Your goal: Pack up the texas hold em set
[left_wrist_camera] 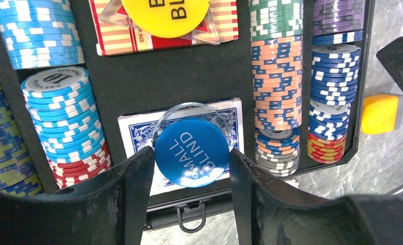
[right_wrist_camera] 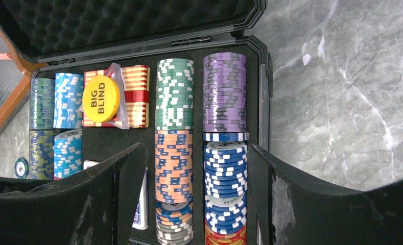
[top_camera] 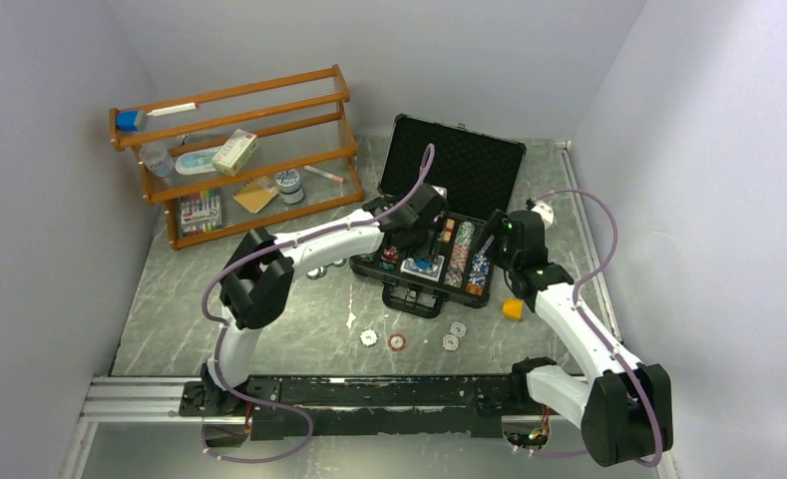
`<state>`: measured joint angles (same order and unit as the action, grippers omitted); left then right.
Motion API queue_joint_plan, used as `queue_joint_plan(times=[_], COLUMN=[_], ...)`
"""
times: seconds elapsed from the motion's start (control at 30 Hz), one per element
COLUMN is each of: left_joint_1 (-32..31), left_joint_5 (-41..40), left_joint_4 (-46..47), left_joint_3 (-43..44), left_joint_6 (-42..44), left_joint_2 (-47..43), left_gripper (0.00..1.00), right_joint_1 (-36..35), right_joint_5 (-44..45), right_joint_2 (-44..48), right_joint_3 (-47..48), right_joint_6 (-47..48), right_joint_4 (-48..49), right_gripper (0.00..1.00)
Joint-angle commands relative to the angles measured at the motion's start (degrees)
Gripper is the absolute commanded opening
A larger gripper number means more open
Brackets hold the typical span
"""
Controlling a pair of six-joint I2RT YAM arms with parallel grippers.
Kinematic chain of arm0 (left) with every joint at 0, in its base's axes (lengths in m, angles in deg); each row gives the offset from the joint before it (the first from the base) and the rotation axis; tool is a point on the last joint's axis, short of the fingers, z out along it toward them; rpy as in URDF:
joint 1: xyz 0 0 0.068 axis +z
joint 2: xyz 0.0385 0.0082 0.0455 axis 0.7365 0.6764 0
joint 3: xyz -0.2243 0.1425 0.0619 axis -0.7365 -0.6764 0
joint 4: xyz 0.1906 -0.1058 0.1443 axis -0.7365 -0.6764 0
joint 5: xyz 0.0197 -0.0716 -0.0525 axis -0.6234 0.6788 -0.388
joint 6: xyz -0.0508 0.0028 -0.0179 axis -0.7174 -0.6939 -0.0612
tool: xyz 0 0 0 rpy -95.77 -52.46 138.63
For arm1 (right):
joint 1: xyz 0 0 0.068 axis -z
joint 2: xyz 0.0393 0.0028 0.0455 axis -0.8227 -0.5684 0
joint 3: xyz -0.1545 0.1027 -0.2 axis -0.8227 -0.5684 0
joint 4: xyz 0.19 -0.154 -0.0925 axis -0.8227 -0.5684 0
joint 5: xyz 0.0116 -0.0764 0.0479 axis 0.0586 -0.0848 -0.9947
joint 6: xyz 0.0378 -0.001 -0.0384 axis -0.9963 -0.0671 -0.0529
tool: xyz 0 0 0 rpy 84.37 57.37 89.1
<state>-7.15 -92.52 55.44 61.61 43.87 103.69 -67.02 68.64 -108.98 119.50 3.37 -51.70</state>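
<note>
The black case (top_camera: 459, 165) lies open at the table's middle, its foam lid raised. My left gripper (left_wrist_camera: 191, 164) has its fingers around a blue "SMALL BLIND" button (left_wrist_camera: 191, 152), held just above the blue card deck (left_wrist_camera: 136, 127) near the case's front wall. A yellow "BIG BLIND" button (right_wrist_camera: 101, 99) rests on the red deck (right_wrist_camera: 138, 97). Rows of striped chips (right_wrist_camera: 174, 153) fill the slots. My right gripper (right_wrist_camera: 196, 163) hovers open over the orange and blue chip rows, gripping nothing. In the top view the left gripper (top_camera: 431, 249) and right gripper (top_camera: 489, 249) are both over the case.
Several loose chips (top_camera: 397, 342) lie on the table in front of the case. A small orange cube (top_camera: 512, 308) sits by the case's right front corner. An orange wooden rack (top_camera: 239, 150) with small items stands at the back left.
</note>
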Motion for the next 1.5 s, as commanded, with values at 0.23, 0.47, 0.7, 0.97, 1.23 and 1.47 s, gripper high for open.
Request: queue_joint_plan(times=[0.23,0.47,0.7,0.97,1.23,1.47], left_joint_1=[-0.29,0.18,0.18,0.18,0.12,0.15], left_joint_5=[0.88,-8.23,-25.87,-37.40,-42.07,-42.27], left_joint_4=[-1.05,3.66,8.30,7.29,8.09,7.02], left_joint_3=[2.02,-7.33,-22.31,-31.90,-39.44,-40.76], left_joint_6=[0.76,-0.55,0.86,2.37,3.06,2.49], left_joint_2=[-2.53,-15.79,-35.28,-56.47,-67.80,-69.22], left_gripper=[0.76,0.80,0.81,0.85,0.84,0.84], right_joint_1=[0.36,-2.50,-17.51,-32.62,-43.46,-50.22], right_joint_5=[-4.38,-9.43,-0.03,6.16,9.42,7.42], right_joint_2=[-0.11,-2.32,-6.74,-19.61,-35.57,-38.46], right_joint_3=[0.45,3.36,9.41,19.09,32.28,32.62], right_joint_6=[2.96,5.65,5.37,3.49,1.07,0.80], right_joint_4=[0.58,-0.54,-2.11,-1.98,-7.37,-16.99], right_gripper=[0.76,0.74,0.75,0.75,0.76,0.77])
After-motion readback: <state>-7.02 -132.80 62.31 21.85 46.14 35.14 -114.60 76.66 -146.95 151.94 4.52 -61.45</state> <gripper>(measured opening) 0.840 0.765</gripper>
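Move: The small blind button is still between the left fingertips, on or just over the blue card deck, whose middle is about 2 cm below; the big blind lies 9 cm ahead and 2 right, the orange chip stack 7 cm right, level. From the right hand, the white chip lies about 18 cm back, 28 left and 9 below; the red chip is 6 cm right of it and 1 nearer the base. Open the left gripper to leave the small blind on the deck, then lift about 21 cm and swing some 27 cm left, away from the case, tipping the fingers up and turning counter-clockwise. Meanwhile sweep the open right gripper about 29 cm left across the case, turning some 40 degrees counter-clockwise, then draw back and down towards the white chip. ##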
